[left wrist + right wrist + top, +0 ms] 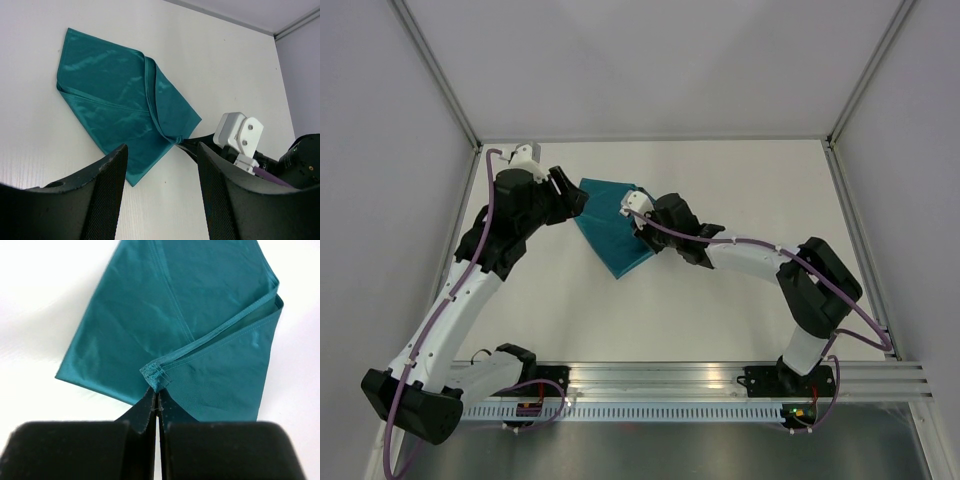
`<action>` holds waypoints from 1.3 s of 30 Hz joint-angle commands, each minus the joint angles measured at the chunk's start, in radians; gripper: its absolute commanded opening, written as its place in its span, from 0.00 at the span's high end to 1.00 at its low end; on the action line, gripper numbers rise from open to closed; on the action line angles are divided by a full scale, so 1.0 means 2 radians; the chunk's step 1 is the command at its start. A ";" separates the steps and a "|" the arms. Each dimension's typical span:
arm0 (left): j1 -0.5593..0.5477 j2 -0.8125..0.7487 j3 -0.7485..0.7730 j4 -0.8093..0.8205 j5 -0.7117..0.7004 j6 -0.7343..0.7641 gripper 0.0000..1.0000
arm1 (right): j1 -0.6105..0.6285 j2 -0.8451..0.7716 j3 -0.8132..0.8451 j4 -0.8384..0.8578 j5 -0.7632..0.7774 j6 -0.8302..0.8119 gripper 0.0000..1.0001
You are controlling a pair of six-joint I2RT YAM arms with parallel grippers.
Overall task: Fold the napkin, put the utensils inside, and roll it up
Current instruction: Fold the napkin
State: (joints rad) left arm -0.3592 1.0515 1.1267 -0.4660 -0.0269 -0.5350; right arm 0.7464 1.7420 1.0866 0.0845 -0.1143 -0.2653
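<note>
The dark teal napkin (613,238) lies partly folded on the white table, one corner drawn over the rest of the cloth (110,95). My right gripper (642,232) is shut on that hemmed corner (156,376), and its jaws (157,392) meet on the cloth. The left gripper (578,197) hovers at the napkin's left edge. It stands open (162,150) with nothing held between its fingers. In the left wrist view the right gripper's fingers (192,142) hold the corner just beyond my left fingertips. No utensils are in view.
White walls and grey metal posts (440,75) close in the table on three sides. An aluminium rail (720,378) carrying both arm bases runs along the near edge. The right arm's white camera block (239,132) sits close to the left gripper.
</note>
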 commanded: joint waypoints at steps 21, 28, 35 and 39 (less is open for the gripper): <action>0.018 -0.002 0.026 -0.009 0.011 -0.010 0.37 | 0.067 0.074 0.043 0.015 0.038 -0.042 0.98; 0.019 0.003 0.022 -0.004 0.011 -0.009 0.35 | 0.067 0.055 0.037 0.009 0.026 -0.044 0.67; 0.023 0.012 0.010 0.014 0.011 -0.019 0.34 | 0.066 0.007 0.030 -0.012 0.009 -0.038 0.52; 0.027 0.026 -0.009 0.034 0.029 -0.032 0.34 | 0.056 -0.011 0.021 -0.023 0.009 -0.033 0.51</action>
State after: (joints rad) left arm -0.3145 1.0836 1.1347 -0.4561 -0.0120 -0.5438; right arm 0.8761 1.7828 1.1309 0.0433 -0.0788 -0.3443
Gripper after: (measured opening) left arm 0.664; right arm 0.489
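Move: The right gripper holds the folded-over napkin corner; the napkin's near tip lies about 6 cm back, 6 cm to the left and 5 cm below this hand. The far end of the new fold is some 18 cm ahead and 2 cm left, the napkin's far left corner about 22 cm ahead and 16 cm left, both at table height. From the left hand, the near tip lies roughly 4 cm back, 6 cm right and 24 cm below. Carry the pinched napkin corner with the right gripper back and to the left, about 5 cm level towards the near tip, sinking some 5 cm over the latter part to lay the corner down just short of the tip. Stop there, open the fingers about halfway to let the cloth go, then lift straight up about 4 cm. ##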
